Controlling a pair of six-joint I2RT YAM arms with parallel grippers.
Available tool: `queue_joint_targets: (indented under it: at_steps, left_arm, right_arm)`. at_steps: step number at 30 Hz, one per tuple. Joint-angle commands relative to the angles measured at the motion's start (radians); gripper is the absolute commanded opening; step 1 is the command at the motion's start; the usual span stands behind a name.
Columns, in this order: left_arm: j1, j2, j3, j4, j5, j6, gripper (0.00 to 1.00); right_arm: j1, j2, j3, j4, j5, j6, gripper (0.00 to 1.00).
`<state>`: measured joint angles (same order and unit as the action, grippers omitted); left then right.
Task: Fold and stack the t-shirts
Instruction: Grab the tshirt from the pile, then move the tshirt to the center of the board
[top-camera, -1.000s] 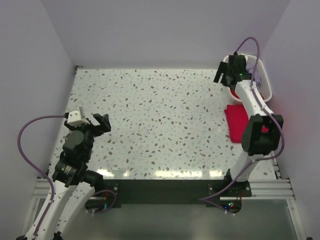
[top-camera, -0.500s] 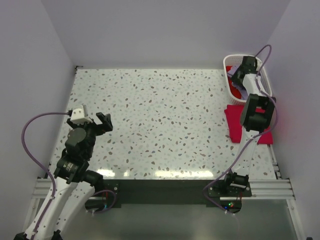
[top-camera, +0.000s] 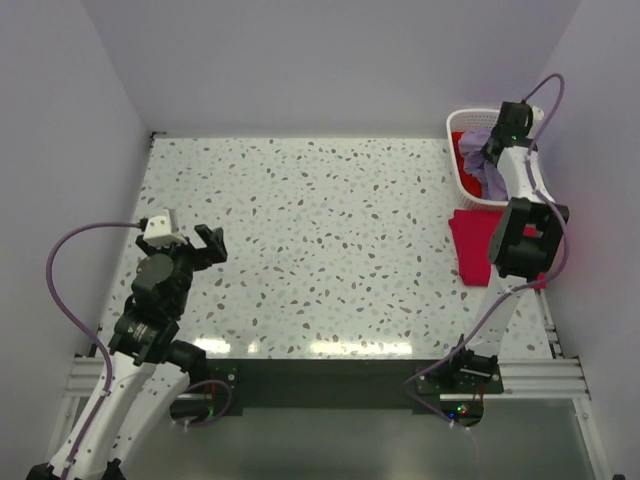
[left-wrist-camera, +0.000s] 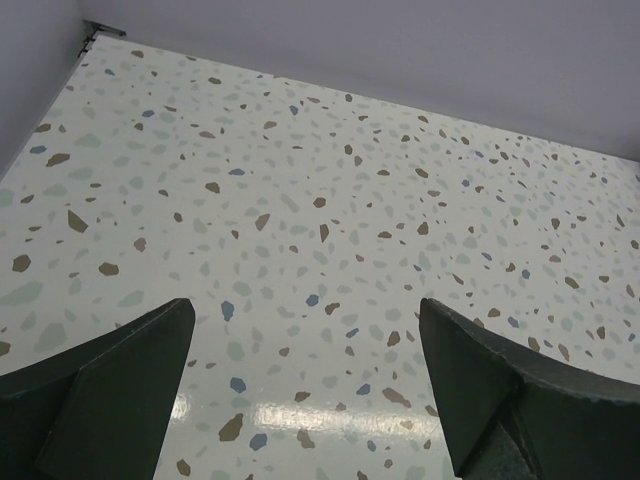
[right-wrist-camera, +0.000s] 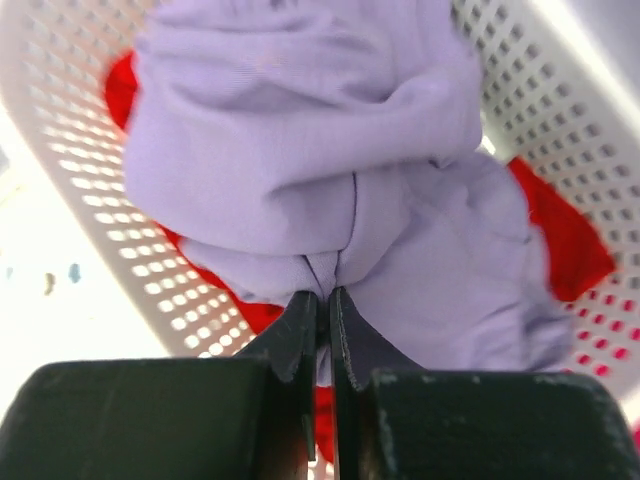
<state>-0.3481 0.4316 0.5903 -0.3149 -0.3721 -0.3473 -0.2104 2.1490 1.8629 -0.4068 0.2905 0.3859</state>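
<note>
A pale lavender t-shirt (right-wrist-camera: 300, 150) bulges out of the white lattice basket (right-wrist-camera: 90, 200), and my right gripper (right-wrist-camera: 324, 296) is shut on a pinch of its fabric. Bright red t-shirts (right-wrist-camera: 560, 230) lie under it in the basket. From above, the lavender t-shirt (top-camera: 484, 142) shows bunched in the basket's (top-camera: 462, 182) middle, beside my right gripper (top-camera: 503, 135). A folded crimson-pink t-shirt (top-camera: 472, 245) lies flat on the table in front of the basket, partly hidden by the right arm. My left gripper (top-camera: 197, 243) stands open over bare table at the left, fingers (left-wrist-camera: 110, 390) wide apart.
The speckled table (top-camera: 320, 230) is walled at the back and on both sides. The basket sits in the far right corner against the wall. The right arm's elbow (top-camera: 520, 245) hangs over the folded shirt.
My right gripper moved right, went down into the basket and shut on the lavender t-shirt, which now bulges up. The left arm barely shifted.
</note>
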Motion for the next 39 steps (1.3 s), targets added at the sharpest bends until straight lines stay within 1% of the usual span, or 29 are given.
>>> queue_joint_targets:
  at_steps: [1,2,3,4,8,9,11,12,13,14,15,16,17,19,20,21,23,24,25,26,27,28,29,30,32,33,36,38,39]
  left_arm:
    - [-0.002,-0.011,-0.009,0.045,0.007,0.018,1.00]
    - [-0.002,-0.014,-0.009,0.043,0.007,0.018,1.00]
    - [-0.002,-0.013,-0.009,0.043,0.007,0.018,1.00]
    - [-0.002,-0.013,-0.009,0.042,0.009,0.018,1.00]
    - [-0.002,-0.008,-0.006,0.036,0.010,0.018,1.00]
    - [-0.002,-0.007,-0.004,0.034,0.010,0.016,1.00]
    - [-0.002,0.001,-0.004,0.031,0.010,0.016,1.00]
    - [-0.002,0.009,-0.003,0.028,0.012,0.014,1.00]
    - [0.000,0.015,-0.001,0.025,0.012,0.014,1.00]
    - [0.001,0.021,0.003,0.020,0.010,0.011,1.00]
    - [0.003,0.036,0.005,0.011,0.007,0.010,1.00]
    - [0.006,0.045,0.009,0.007,0.006,0.008,1.00]
    - [0.009,0.052,0.014,0.004,0.004,0.007,1.00]
    - [0.015,0.076,0.022,-0.010,-0.001,-0.001,1.00]
    - [0.017,0.082,0.025,-0.016,-0.002,-0.002,1.00]
    - [0.017,0.090,0.026,-0.021,-0.002,-0.004,1.00]
    - [0.017,0.095,0.026,-0.024,0.004,-0.007,1.00]
    - [0.017,0.096,0.029,-0.029,0.005,-0.009,1.00]
    - [0.017,0.096,0.028,-0.029,0.007,-0.012,1.00]
    - [0.017,0.095,0.026,-0.029,0.009,-0.012,1.00]
    - [0.017,0.096,0.026,-0.029,0.010,-0.012,1.00]
    - [0.017,0.096,0.023,-0.029,0.013,-0.012,1.00]
    - [0.017,0.099,0.025,-0.026,0.019,-0.012,1.00]
    - [0.017,0.107,0.025,-0.026,0.022,-0.012,1.00]
    - [0.017,0.119,0.023,-0.018,0.035,-0.010,1.00]
    - [0.017,0.136,0.022,-0.015,0.039,-0.010,1.00]
    - [0.017,0.197,0.025,-0.015,0.087,-0.019,1.00]
    - [0.017,0.240,0.046,-0.048,0.136,-0.061,1.00]
    - [0.017,0.289,0.054,-0.059,0.153,-0.082,1.00]
  right_arm:
    - [0.008,-0.162,0.037,0.022,0.019,-0.044,0.00]
    - [0.009,-0.176,0.068,-0.016,0.004,-0.041,0.00]
    - [0.026,-0.188,0.121,-0.082,-0.049,-0.053,0.00]
    - [0.041,-0.202,0.140,-0.110,-0.057,-0.061,0.00]
    - [0.144,-0.313,0.165,-0.171,-0.112,-0.108,0.00]
    - [0.191,-0.346,0.192,-0.182,-0.155,-0.120,0.00]
    - [0.235,-0.365,0.244,-0.199,-0.246,-0.117,0.00]
    - [0.271,-0.373,0.315,-0.211,-0.287,-0.108,0.00]
    - [0.290,-0.374,0.349,-0.211,-0.392,-0.108,0.00]
    - [0.310,-0.377,0.381,-0.207,-0.451,-0.108,0.00]
    - [0.347,-0.391,0.430,-0.184,-0.496,-0.096,0.00]
    - [0.362,-0.399,0.441,-0.161,-0.578,-0.087,0.00]
    - [0.374,-0.415,0.441,-0.130,-0.618,-0.076,0.00]
    - [0.399,-0.472,0.375,-0.023,-0.692,-0.019,0.00]
    - [0.402,-0.495,0.334,0.044,-0.702,-0.003,0.00]
    - [0.402,-0.517,0.229,0.063,-0.706,0.028,0.00]
    - [0.402,-0.582,0.118,0.083,-0.753,0.042,0.00]
    - [0.401,-0.607,0.005,0.074,-0.766,0.047,0.00]
    - [0.402,-0.632,-0.061,0.069,-0.781,0.054,0.01]
    - [0.407,-0.688,-0.135,0.071,-0.831,0.070,0.06]
    - [0.413,-0.715,-0.286,0.069,-0.853,0.074,0.22]
    - [0.419,-0.735,-0.357,0.054,-0.879,0.070,0.33]
    - [0.437,-0.774,-0.417,-0.028,-0.890,0.052,0.45]
    - [0.453,-0.796,-0.533,-0.064,-0.869,-0.005,0.59]
    - [0.489,-0.854,-0.651,-0.122,-0.791,-0.054,0.65]
    - [0.497,-0.917,-0.760,-0.125,-0.699,-0.064,0.68]
    - [0.506,-1.000,-0.901,-0.174,-0.593,-0.107,0.70]
    - [0.517,-1.029,-0.968,-0.190,-0.579,-0.123,0.70]
    - [0.522,-1.052,-0.988,-0.182,-0.580,-0.127,0.70]
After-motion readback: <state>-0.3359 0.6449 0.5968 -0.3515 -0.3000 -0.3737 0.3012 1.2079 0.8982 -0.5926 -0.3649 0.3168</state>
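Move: The right hand is shut on the purple t-shirt inside the basket, whose middle lies about 7 cm below, 3 cm back and 3 cm to the left. The bare mid-table where the shirt goes is some 48 cm to this hand's left, 18 cm back and 14 cm below. The folded red cloth lies about 23 cm back and 4 cm left, equally low. From the left hand, that bare place is roughly 13 cm ahead, 25 cm right and 24 cm below. Up and left in a fast arc, the right hand lifts the held purple shirt from the basket, climbing about 35 cm, swinging as far left and turning some 60 degrees counter-clockwise. It then sweeps back towards the base and plunges to its starting height, opening its fingers to let go. The open left hand dips about 5 cm and tips down. ##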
